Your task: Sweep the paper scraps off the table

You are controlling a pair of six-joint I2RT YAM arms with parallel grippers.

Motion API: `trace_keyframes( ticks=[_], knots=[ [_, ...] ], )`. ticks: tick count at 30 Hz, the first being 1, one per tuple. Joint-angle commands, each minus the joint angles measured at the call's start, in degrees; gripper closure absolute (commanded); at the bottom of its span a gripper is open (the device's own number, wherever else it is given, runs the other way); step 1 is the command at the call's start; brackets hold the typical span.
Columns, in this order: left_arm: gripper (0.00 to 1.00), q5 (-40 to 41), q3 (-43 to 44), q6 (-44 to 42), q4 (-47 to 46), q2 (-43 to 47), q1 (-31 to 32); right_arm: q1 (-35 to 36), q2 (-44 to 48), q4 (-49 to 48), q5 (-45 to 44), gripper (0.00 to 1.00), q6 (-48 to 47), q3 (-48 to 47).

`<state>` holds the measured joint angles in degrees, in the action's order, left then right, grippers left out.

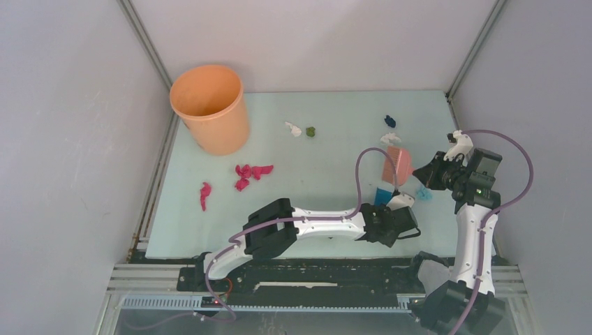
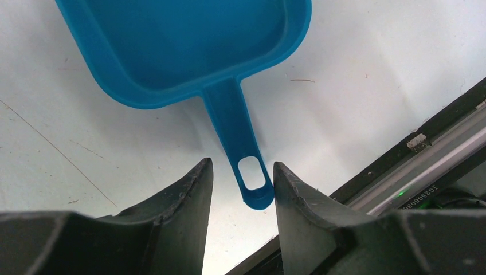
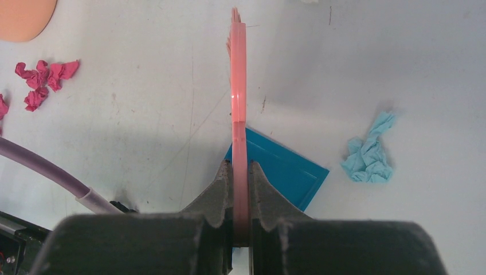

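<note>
Paper scraps lie on the pale table [image 1: 328,178]: magenta ones [image 1: 251,172] at the left, a white one [image 1: 293,129] and an olive one [image 1: 311,131] further back, a dark blue one [image 1: 389,121] and a light blue one [image 3: 368,157] on the right. My right gripper [image 3: 239,164] is shut on the pink brush [image 3: 238,86], held on edge above the blue dustpan [image 3: 286,172]. My left gripper [image 2: 242,164] is open. The end of the dustpan's handle [image 2: 235,126] lies between its fingertips, against the right finger [image 2: 286,189].
An orange bucket [image 1: 209,108] stands at the back left of the table. Grey walls close in the left, back and right sides. A black rail [image 2: 401,166] runs along the near edge, close to the left gripper. A purple cable [image 1: 366,167] arches over the middle.
</note>
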<state>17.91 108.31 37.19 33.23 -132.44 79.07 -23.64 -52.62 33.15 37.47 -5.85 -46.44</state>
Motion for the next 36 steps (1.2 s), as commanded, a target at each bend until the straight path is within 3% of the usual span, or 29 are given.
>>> trace_keyframes(
  ticks=[1, 7, 16, 23, 28, 36],
  knots=[
    [0.52, 2.05, 2.20, -0.05, -0.28, -0.41, 0.35, -0.26, 0.18, -2.43, 0.11, 1.00, 0.05, -0.23],
    [0.72, 3.22, 2.53, -1.86, -1.35, -1.05, 0.33, -0.27, 1.13, -2.20, -0.82, 1.00, -0.19, -0.23],
    [0.82, 6.48, -3.32, -4.56, -3.04, 4.86, 0.30, -0.27, 1.47, -2.73, -1.04, 1.00, -0.20, -0.25],
    [0.99, 5.40, -8.12, -11.17, 5.14, 13.89, 0.36, -1.54, 9.11, -5.68, -4.91, 1.00, 1.19, -0.04],
    [1.00, 7.52, -18.19, -11.82, 5.27, 24.61, -0.02, -1.67, 12.26, -6.86, -4.03, 1.00, 2.32, 0.38],
    [1.00, 6.64, -29.95, -10.11, 9.93, 37.74, -2.45, -1.85, 9.92, -3.97, -0.88, 1.00, -0.57, -2.44]
  ],
)
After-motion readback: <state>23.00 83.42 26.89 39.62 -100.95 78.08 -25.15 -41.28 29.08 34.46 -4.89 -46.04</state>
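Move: The dustpan handle's end lies between my open left fingertips, about 1 cm ahead and 1 cm lower; the pan's middle is roughly 10 cm ahead and 3 cm to the right. From this hand the black scrap is some 17 cm left and 1 cm ahead, and the light blue scrap about 14 cm ahead and 13 cm right. From my right hand, which holds the brush, the handle is about 13 cm back, 7 cm left and 16 cm below. I ease my left fingers slightly forward and down and pinch the dustpan handle at its hole, then sweep it left about 13 cm while rising some 10 cm, towards the black scrap, fingers tipping up about 10 degrees. As I lift, my right hand keeps its grip on the brush, rises about 5 cm and tips it up some 15 degrees. ##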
